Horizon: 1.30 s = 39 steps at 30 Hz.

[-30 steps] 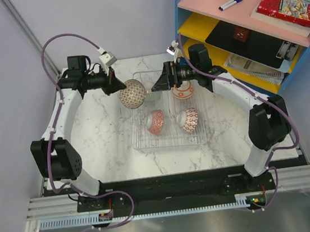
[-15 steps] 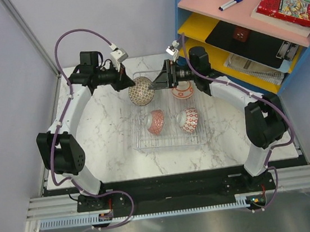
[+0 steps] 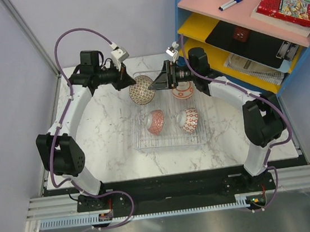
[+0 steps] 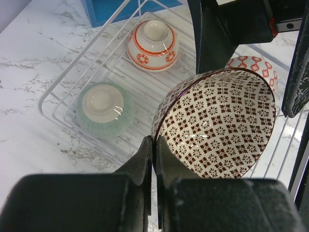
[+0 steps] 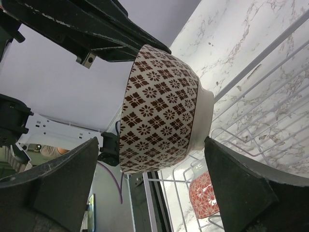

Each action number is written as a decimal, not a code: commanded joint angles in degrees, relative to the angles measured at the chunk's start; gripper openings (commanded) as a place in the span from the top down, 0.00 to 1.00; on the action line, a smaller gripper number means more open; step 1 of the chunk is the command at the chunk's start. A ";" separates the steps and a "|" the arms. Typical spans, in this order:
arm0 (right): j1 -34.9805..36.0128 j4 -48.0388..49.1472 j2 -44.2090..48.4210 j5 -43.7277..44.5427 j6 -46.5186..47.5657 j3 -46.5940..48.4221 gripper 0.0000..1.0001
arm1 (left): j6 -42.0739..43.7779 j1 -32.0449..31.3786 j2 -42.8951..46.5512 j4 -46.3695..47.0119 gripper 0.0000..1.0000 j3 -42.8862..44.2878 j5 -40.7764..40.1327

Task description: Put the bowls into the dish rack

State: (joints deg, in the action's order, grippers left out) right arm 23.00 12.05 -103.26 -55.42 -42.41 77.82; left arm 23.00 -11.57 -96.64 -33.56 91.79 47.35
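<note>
A brown-and-white patterned bowl (image 3: 141, 90) hangs tilted on its side over the far left part of the dish rack (image 3: 169, 141). My left gripper (image 3: 130, 84) is shut on its rim, one finger inside and one outside (image 4: 155, 145). My right gripper (image 3: 154, 84) is open, its fingers (image 5: 53, 183) standing either side of the bowl (image 5: 161, 108) with gaps. In the rack rest a red bowl (image 3: 155, 121), a red-and-white patterned bowl (image 3: 190, 119), a white bowl with orange bands (image 4: 152, 43) and an upturned green bowl (image 4: 101, 108).
A blue shelf unit (image 3: 246, 31) with pink and yellow boards stands at the far right, close behind the right arm. Bare marble table (image 3: 100, 134) lies left of the rack. The rack's wire rim (image 4: 53, 106) runs just below the held bowl.
The left arm has carried the patterned bowl to the right, over the rack's far left corner. The right gripper has stayed open and now straddles the bowl.
</note>
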 commanded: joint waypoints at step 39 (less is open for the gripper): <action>-0.59 30.23 -2.91 -10.50 -19.56 -6.02 1.00 | -2.88 -1.96 4.62 6.40 0.98 -2.40 1.87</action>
State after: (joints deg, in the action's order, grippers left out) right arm 22.22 33.08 -106.96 -60.86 -58.13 71.40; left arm 21.45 -13.58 -94.45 -30.70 89.60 46.94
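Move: Between the right hand's open fingers, some 4 cm to its left and 1 cm lower, is the brown-patterned bowl. The left hand already holds its rim, with the bowl's middle about 3 cm right, 3 cm back and 2 cm below. From the right hand, the green bowl in the rack lies about 2 cm left, 2 cm ahead, the orange-rimmed bowl 12 cm right, 2 cm ahead, and the left red bowl 11 cm back, 1 cm left, all roughly 12 cm below. Sinking about 1.5 cm, the right hand then closes from wide open until one finger lies over the brown-patterned bowl's mouth and the other on its foot, pinching it from rim to foot, and tilts about 10 degrees, fingertips rising. The left hand keeps the rim and eases some 1.5 cm right and back towards the right hand. ##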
